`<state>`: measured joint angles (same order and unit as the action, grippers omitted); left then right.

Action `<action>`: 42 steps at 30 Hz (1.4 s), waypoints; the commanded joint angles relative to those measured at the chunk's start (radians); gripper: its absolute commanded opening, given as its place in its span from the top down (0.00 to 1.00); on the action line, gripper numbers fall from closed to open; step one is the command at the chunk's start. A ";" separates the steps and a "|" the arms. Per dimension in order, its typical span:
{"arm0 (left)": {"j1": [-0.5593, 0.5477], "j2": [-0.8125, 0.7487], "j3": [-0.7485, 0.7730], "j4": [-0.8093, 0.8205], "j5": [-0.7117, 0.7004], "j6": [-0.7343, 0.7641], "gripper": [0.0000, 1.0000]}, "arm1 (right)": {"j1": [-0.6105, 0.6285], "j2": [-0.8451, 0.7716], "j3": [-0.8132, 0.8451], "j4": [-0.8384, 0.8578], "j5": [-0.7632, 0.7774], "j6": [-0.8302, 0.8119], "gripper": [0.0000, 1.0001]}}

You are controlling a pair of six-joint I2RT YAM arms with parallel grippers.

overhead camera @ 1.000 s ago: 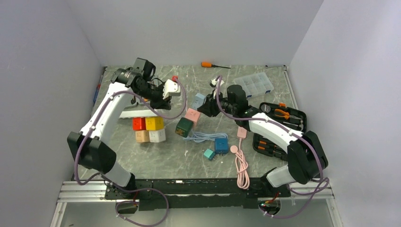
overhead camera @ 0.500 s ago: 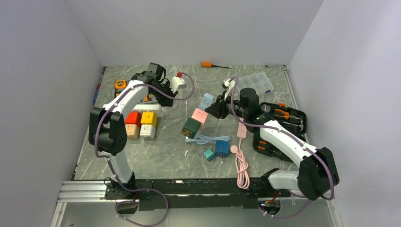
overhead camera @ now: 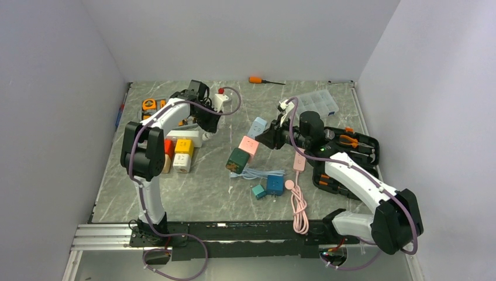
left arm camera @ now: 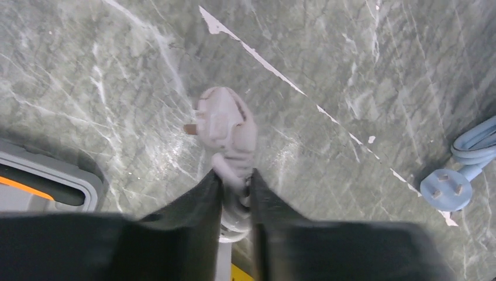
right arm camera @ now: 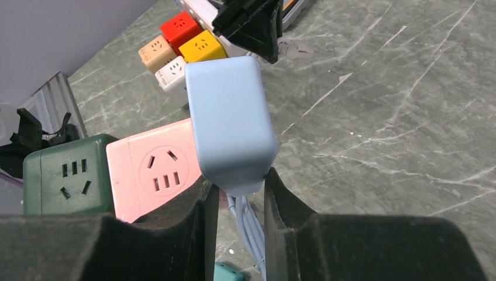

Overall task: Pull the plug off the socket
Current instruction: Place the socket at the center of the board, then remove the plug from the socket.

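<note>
In the left wrist view my left gripper is opening to let go of a pale pink plug. The plug is coming loose over the marble table, one prong showing at its left side. My right gripper is shut on the lower end of a light blue socket block, whose blue cable runs down between the fingers. In the top view the blue socket sits just left of the right gripper, and the left gripper is apart from it, at the back left.
A pink socket cube and a green one lie beside the blue socket. Red, yellow, tan and white cubes stand at left. A tool case, clear organizer, pink cable and small adapters lie to the right.
The left arm has come down toward the table, now letting go of the plug. The right gripper has drawn the blue socket to the right, and the pink and green cubes shifted with it.
</note>
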<state>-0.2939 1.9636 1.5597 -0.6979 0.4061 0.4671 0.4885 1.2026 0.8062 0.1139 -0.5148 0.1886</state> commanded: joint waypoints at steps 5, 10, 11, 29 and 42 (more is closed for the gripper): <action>0.023 -0.014 0.093 -0.047 0.137 -0.063 0.01 | -0.004 -0.049 0.018 0.018 -0.010 0.019 1.00; 0.058 -0.163 0.148 -0.140 0.251 -0.002 0.01 | -0.005 -0.038 0.044 0.013 -0.014 0.016 1.00; 0.064 -0.201 0.156 -0.150 0.274 0.011 0.01 | -0.004 -0.033 0.051 0.015 -0.017 0.019 1.00; -0.090 -0.906 -0.194 -0.202 0.186 0.651 0.01 | -0.005 -0.003 0.182 0.003 -0.102 0.073 1.00; -0.218 -1.227 -0.791 0.448 0.285 1.079 0.01 | -0.003 0.042 0.182 0.225 -0.317 0.281 1.00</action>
<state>-0.4797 0.7116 0.7387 -0.4473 0.6121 1.4403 0.4847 1.2407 0.9195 0.1204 -0.7097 0.3321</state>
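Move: The green socket, at the near-left end of the stack the right hand holds, lies about 20 cm back, 11 cm right and 12 cm above the left hand, which still grips the white cord's plug end low over the table. The pink socket sits some 5 cm farther out than the green one and 3 cm to its right, level in height. From the right hand the green socket is roughly 8 cm back and 8 cm left, about level. The white cord's plug end is let go as the left fingers spread wide; that hand then climbs nearly 30 cm while drawing back, and sinks again to finish some 19 cm back and 17 cm up, beside the green socket. Its wrist swings from steeply down to pointing mostly right, clockwise. The right hand keeps its grip on the blue strip, raising it about 5 cm and tilting slightly. ##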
